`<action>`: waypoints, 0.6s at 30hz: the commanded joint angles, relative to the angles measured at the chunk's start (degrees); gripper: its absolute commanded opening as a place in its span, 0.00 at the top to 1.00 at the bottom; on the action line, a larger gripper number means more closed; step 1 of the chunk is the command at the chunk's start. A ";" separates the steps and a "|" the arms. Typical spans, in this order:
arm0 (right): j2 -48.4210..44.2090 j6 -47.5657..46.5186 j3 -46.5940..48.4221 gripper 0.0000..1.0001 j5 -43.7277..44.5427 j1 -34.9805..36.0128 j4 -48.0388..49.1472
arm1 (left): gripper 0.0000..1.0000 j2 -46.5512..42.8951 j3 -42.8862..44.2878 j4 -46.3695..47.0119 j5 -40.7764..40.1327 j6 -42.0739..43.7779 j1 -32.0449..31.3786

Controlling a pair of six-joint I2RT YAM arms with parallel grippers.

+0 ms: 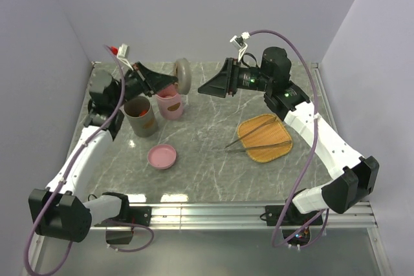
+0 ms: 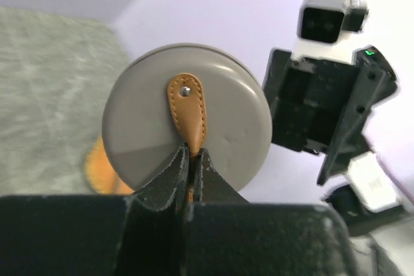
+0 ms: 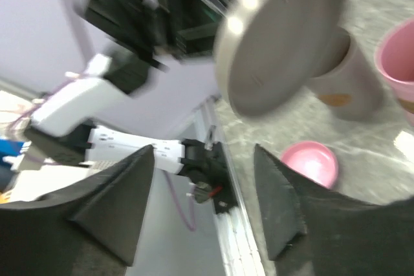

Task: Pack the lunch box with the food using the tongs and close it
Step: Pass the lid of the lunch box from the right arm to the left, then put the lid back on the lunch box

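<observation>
My left gripper [image 1: 176, 82] is shut on the tan leather tab [image 2: 187, 109] of a round grey lunch box lid [image 2: 187, 117], which it holds on edge in the air above the pink cup [image 1: 170, 104]. The right gripper [image 1: 208, 88] hangs open just right of that lid [image 1: 184, 75], apart from it, with nothing between its fingers [image 3: 123, 205]. A grey lunch box cup [image 1: 141, 116] stands beside the pink one. Something reddish, perhaps food, shows in the grey cup's mouth. The silver tongs [image 1: 259, 138] lie across the orange tray [image 1: 278, 152].
A shallow pink dish [image 1: 162, 156] lies in front of the two cups, and shows in the right wrist view [image 3: 310, 163]. A metal rail [image 1: 213, 210] runs along the near table edge. Purple walls close in the back and both sides.
</observation>
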 commanded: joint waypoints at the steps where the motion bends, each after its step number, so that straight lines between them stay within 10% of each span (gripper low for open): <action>1: -1.37 -6.60 2.33 0.29 2.55 -1.26 -5.54 | 0.99 -2.24 11.87 -23.94 0.18 18.03 1.84; 7: 0.39 -21.19 8.30 0.07 6.68 -2.76 -22.84 | 1.00 1.80 30.43 -61.96 -18.53 51.51 1.93; 18: 1.89 -31.92 11.30 0.05 8.71 -3.99 -35.26 | 1.00 9.62 43.82 -83.61 -37.09 73.18 1.84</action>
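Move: Beyond the left hand, which already holds the lid by its leather tab, the grey lunch box stands about 18 cm to its left, 8 cm ahead and some 31 cm below. The pink lunch box is 16 cm ahead and 6 cm left of that hand, about as low; the pink dish lies 8 cm back, 8 cm left and 37 cm down. From the empty right hand, the grey lunch box is 26 cm left, 14 cm ahead and 34 cm below. Swinging left about 12 cm and slightly forward towards the grey lunch box, the left hand keeps the lid's tab pinched, rises some 3 cm, then sinks to a little below its starting height. Its fingers tip from sideways to pointing down, a turn of about 60 degrees. Already clear of the lid, the right hand backs off down, right and slightly forward, opening wider as its fingertips dip. ##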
